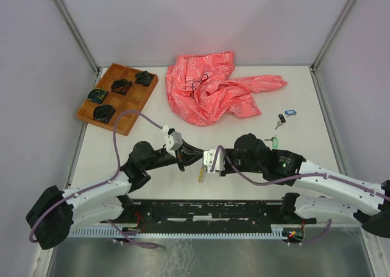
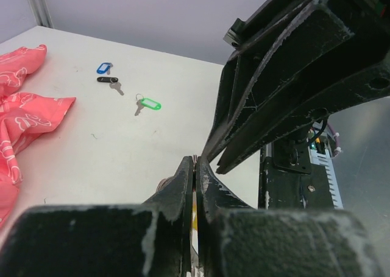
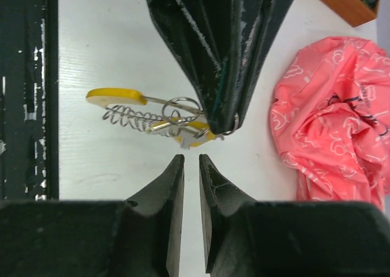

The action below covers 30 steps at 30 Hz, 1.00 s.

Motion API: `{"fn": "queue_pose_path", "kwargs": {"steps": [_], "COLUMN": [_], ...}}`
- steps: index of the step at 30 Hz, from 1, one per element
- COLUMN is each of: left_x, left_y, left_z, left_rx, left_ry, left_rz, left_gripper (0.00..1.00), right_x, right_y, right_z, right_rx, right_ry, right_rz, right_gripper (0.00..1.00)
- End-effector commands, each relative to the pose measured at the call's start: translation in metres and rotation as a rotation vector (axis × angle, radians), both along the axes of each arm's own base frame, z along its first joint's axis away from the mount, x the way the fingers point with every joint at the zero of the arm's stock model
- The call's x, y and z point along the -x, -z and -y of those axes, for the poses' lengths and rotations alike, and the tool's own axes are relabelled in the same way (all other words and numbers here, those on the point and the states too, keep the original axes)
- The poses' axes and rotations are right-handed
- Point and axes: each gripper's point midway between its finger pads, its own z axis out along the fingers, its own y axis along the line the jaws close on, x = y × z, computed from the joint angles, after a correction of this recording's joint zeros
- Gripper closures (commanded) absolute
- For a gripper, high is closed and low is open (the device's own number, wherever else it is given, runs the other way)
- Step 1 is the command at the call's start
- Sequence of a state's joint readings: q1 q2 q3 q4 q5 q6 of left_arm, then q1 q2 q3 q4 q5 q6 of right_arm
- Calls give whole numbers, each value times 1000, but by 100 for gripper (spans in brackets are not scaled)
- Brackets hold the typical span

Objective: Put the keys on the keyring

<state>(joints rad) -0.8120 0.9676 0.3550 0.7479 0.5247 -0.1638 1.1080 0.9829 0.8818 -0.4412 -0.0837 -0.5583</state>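
Note:
The keyring point(image 3: 129, 117), a grey coiled wire ring seen edge-on, hangs above the table with yellow-tagged keys point(image 3: 116, 96) on it. My left gripper point(image 3: 225, 123) reaches in from the left and is shut on the ring's right end; in the left wrist view its jaws point(image 2: 195, 164) are pressed together on thin metal. My right gripper point(image 3: 191, 162) sits just below the yellow key head point(image 3: 198, 134), its fingers slightly apart with nothing between them. The green key point(image 1: 274, 142), black key point(image 1: 281, 119) and blue key point(image 1: 290, 112) lie loose on the table at the right.
A crumpled pink bag point(image 1: 213, 88) lies at the back centre. A wooden tray point(image 1: 125, 126) with black items in its compartments stands at the back left. Both arms meet near the table's front middle, close to the black base rail point(image 1: 207, 213).

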Motion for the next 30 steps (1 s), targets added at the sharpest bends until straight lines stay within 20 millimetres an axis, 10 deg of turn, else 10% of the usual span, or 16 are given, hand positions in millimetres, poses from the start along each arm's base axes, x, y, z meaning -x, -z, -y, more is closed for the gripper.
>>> {"fn": "queue_pose_path", "kwargs": {"steps": [1, 11, 30], "left_x": [-6, 4, -40], "left_y": [-19, 10, 57], "left_z": [-4, -10, -12], "left_rx": [23, -89, -188], "left_ry": [-31, 58, -104], "left_rz": [148, 317, 176], "left_gripper": [97, 97, 97], "right_x": [13, -6, -35], "right_y": [-12, -9, 26], "right_z": [3, 11, -21], "right_rx": [-44, -206, -484], "right_ry": [12, 205, 407], "right_rz": [-95, -235, -643], "right_gripper": [74, 67, 37]}}
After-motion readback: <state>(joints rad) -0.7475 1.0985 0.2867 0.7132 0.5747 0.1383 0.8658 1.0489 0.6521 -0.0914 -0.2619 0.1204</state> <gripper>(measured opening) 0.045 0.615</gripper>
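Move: My left fingertips hold the keyring and its yellow keys, the bundle's middle about 4 cm below them and 1 cm back. From my right hand point that middle lies roughly 2 cm left, 1 cm ahead and 3 cm down. The green-tagged key lies on the table some 13 cm ahead and 27 cm to the right of my right hand, 20 cm below; the red cloth's middle is about 35 cm ahead, 7 cm right and 18 cm below. My right hand, already clear of the keyring, eases back and off to its right, then swings forward and sinks about 5 cm, coming back left at the end; its fingers spread wide while the wrist rolls some 45 degrees about them, clockwise seen from behind the hand. My left hand keeps its pinch and lowers the keyring about 8 cm, edging forward, tips dipping slightly. ##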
